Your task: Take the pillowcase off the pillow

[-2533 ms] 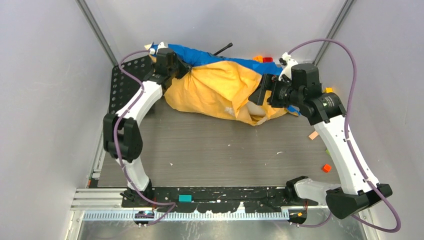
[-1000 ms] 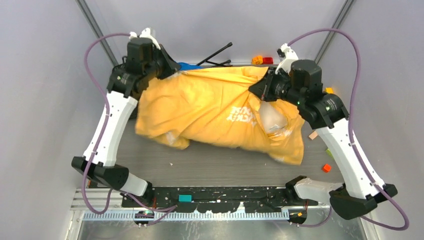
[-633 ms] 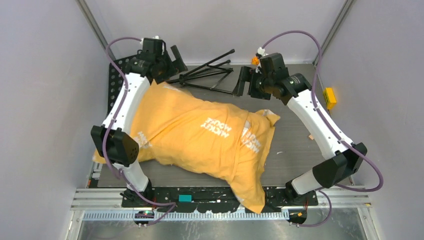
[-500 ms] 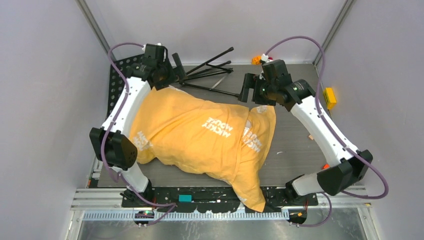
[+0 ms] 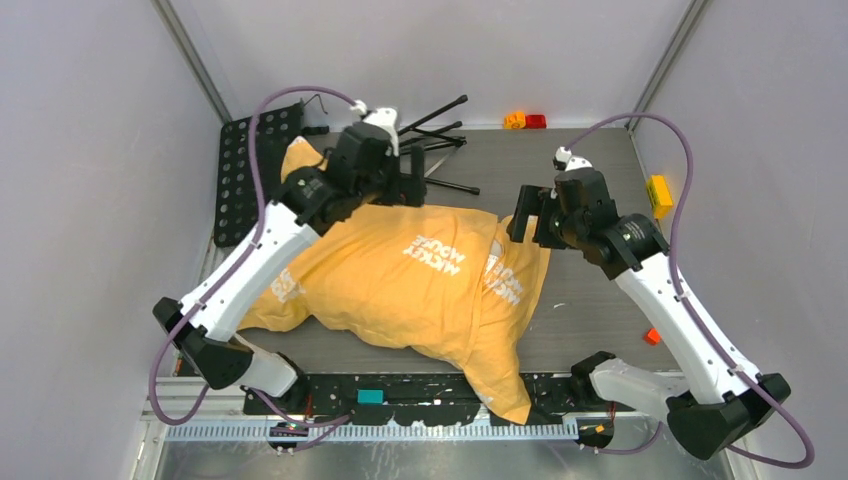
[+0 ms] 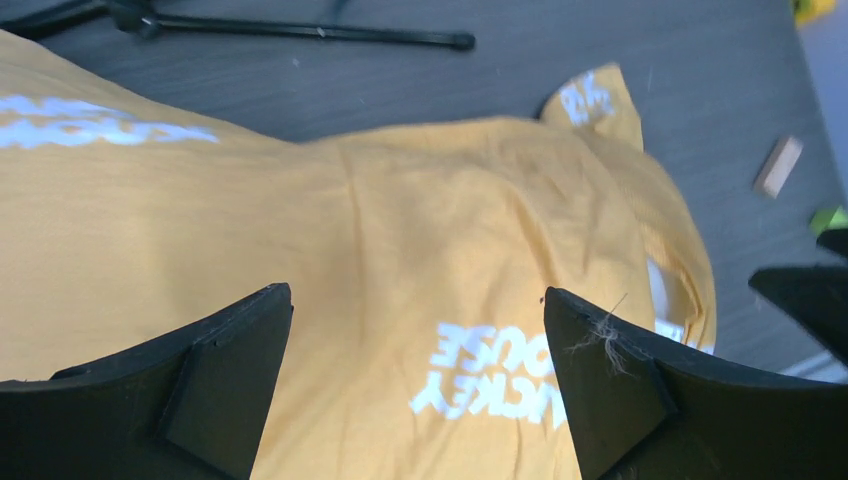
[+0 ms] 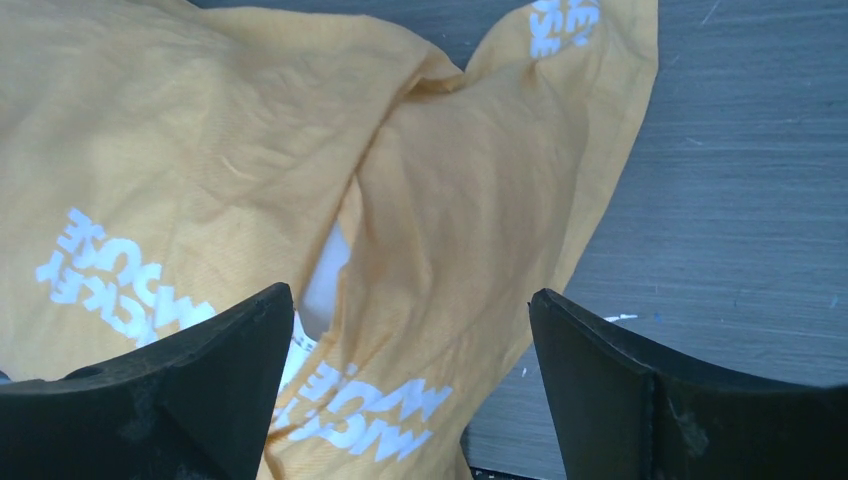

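Note:
The pillowcase (image 5: 400, 275) lies across the table with its orange-yellow reverse face up and mirrored white lettering on it; one end hangs over the near edge. The pillow is almost wholly hidden inside; a small white patch (image 7: 325, 270) shows through a gap in the folds. My left gripper (image 5: 413, 186) is open and empty, above the pillowcase's far edge; it also shows in the left wrist view (image 6: 415, 300). My right gripper (image 5: 520, 216) is open and empty, above the pillowcase's right end; in the right wrist view (image 7: 405, 295) the folds lie below the jaws.
A black folded tripod (image 5: 432, 122) lies at the back, behind the left gripper. Small orange and red blocks (image 5: 526, 120) sit at the far edge, a yellow block (image 5: 658, 194) at the right wall, an orange block (image 5: 652, 336) near right. A black perforated plate (image 5: 243, 165) lies at the left.
Both grippers earlier held the pillowcase up, then let it go; it now lies flat. The left gripper has swung right over the fabric, and the right gripper has come nearer, over its right end.

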`<control>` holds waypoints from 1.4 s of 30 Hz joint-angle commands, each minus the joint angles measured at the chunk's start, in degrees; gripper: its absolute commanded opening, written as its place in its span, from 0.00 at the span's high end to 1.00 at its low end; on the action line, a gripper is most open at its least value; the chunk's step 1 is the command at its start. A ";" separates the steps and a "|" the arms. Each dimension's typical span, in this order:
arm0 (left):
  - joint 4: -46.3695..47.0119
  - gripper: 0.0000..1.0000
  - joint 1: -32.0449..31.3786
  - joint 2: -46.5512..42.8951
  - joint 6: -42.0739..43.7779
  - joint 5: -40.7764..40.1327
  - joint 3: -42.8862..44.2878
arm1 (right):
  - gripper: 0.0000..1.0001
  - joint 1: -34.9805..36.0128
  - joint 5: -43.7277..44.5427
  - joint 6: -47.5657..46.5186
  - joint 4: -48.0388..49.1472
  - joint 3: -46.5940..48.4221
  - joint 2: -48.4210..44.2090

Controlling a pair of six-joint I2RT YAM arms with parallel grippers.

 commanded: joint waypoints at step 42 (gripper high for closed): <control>7.08 0.53 -2.79 1.35 -1.10 0.58 -24.37 | 0.54 -0.25 11.90 16.79 -3.66 -20.07 -5.28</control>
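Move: The pillowcase opening's left flap edge lies about 15 cm to the left hand's right, 8 cm back and 16 cm below; the white lettering on that flap is only 6 cm to the right, 8 cm back and 17 cm down, and the black rods are 11 cm ahead, 6 cm right, 28 cm below. For the right hand, the right flap's edge is some 4 cm back, 2 cm left and 11 cm below, with its lettering 9 cm back, 1 cm left and 13 cm down. The left hand swings right about 14 cm, back and down over the mouth of the pillowcase, then sinks further while sweeping about 8 cm back left and a little forward, taking the left flap's edge between fingers that narrow to half open as the wrist tips down. The right hand sinks about 10 cm and draws back slightly, its fingertips tilting down some 15 degrees and closing halfway around the right flap, the left finger meeting its folded edge beside the pillow. ##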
